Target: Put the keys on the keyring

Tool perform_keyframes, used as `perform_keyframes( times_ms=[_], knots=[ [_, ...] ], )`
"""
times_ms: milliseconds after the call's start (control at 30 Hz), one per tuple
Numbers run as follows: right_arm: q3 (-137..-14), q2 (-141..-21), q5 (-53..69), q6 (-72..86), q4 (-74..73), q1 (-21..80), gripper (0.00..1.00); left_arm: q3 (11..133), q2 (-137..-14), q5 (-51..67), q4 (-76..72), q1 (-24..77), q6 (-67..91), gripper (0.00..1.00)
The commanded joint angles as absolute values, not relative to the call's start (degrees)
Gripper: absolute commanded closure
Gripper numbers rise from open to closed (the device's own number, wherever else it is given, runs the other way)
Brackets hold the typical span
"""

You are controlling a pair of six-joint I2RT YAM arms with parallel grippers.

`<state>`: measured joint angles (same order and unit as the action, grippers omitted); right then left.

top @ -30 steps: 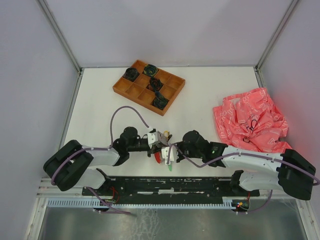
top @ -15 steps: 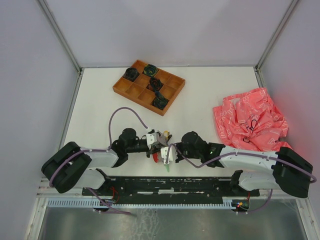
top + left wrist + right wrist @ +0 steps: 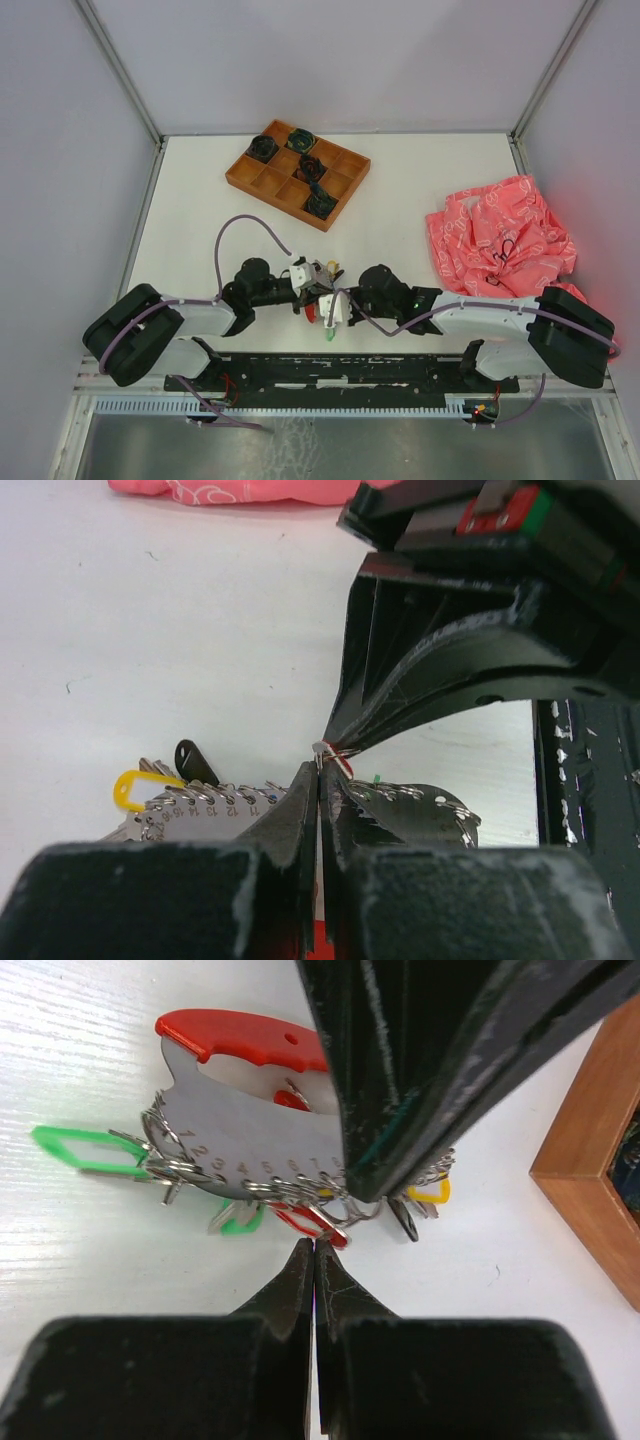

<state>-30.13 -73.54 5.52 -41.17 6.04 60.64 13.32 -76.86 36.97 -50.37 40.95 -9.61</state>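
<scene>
The keyring has a red crescent handle (image 3: 240, 1038) and a grey numbered plate (image 3: 250, 1145) edged with small wire rings. It also shows in the top view (image 3: 316, 313). Keys hang from the rings with green tags (image 3: 82, 1150), a yellow tag (image 3: 430, 1192), a black tag (image 3: 405, 1220) and a red tag (image 3: 312, 1226). My left gripper (image 3: 320, 772) is shut on the keyring, its tips pinching a small wire ring at the plate's edge. My right gripper (image 3: 315, 1245) is shut, and its tips pinch the end of the red tag. Both grippers meet near the table's front edge (image 3: 322, 295).
A wooden compartment tray (image 3: 297, 172) with dark coiled bundles stands at the back. A crumpled pink cloth (image 3: 500, 240) lies on the right. A corner of the tray (image 3: 600, 1160) sits close on the right in the right wrist view. A black rail (image 3: 330, 372) runs along the front.
Both grippers and the keyring have shifted slightly to the left. The hanging green tag moved left with them. Both grips stay shut.
</scene>
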Motion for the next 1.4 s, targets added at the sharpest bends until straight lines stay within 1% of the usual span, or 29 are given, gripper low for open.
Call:
perform_keyframes(
  times_ms=[0, 267, 333, 467, 600, 667, 733, 833, 1033, 1367],
  knots=[
    [-30.3, -74.7, 5.4, -40.6, 8.3, 61.0, 0.99, 13.6, -76.4, 36.4, -58.9, 40.7, -7.3, 0.97],
    [-29.5, -74.8, 3.5, -38.4, 14.9, 60.9, 0.99, 13.3, -76.8, 36.2, -59.8, 40.8, -6.7, 0.97],
    [-29.4, -72.8, 1.4, -36.9, 13.2, 60.9, 0.98, 13.2, -76.8, 35.9, -59.4, 40.7, -7.0, 0.97],
    [-27.5, -65.8, -0.3, -34.5, 8.4, 60.9, 0.83, 13.4, -76.6, 35.2, -58.3, 40.8, -7.7, 0.97],
    [-23.7, -59.6, 1.1, -30.6, 12.3, 60.9, 0.69, 13.5, -76.7, 34.8, -57.9, 40.8, -7.9, 0.97],
    [-22.3, -59.1, 2.1, -30.4, 15.0, 60.8, 0.62, 13.5, -76.3, 34.8, -57.5, 40.7, -8.1, 0.97],
    [-23.0, -60.4, 3.2, -30.8, 14.9, 60.8, 0.59, 13.6, -76.0, 34.9, -56.7, 40.8, -8.5, 0.97],
    [-24.4, -63.0, 4.4, -31.3, 15.0, 60.9, 0.58, 13.6, -75.5, 34.9, -55.9, 40.8, -8.8, 0.97],
    [-24.4, -67.4, 4.2, -32.4, 20.6, 60.7, 0.55, 13.9, -75.8, 35.8, -55.8, 40.7, -8.9, 0.97],
    [-25.5, -73.5, 6.4, -31.5, 25.5, 58.9, 0.53, 13.5, -75.1, 37.6, -55.7, 40.8, -9.7, 0.97]
  ],
)
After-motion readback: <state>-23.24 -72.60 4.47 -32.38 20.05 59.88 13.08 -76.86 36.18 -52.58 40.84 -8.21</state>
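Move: The red key is at both fingertips. It lies about 1 cm back and 1 cm left of the right hand point, level with it, still held there; from the left hand it lies some 1 cm back and 1 cm right. From the right hand, the yellow key stands about 4 cm ahead and level sideways, the near green key about 8 cm back and level sideways, and the red handle 4 cm back and 4 cm left, all a few centimetres lower. The red key is let go by the right fingers, which open to about half their range as that hand lifts roughly 4 cm, drifting slightly right and tilting its fingers some 10 degrees less steeply down. It then sinks back by about the same amount, open fingers either side of the red key. The left hand keeps its closed pinch on the metal beside it, rising about 1 cm and easing half back. ##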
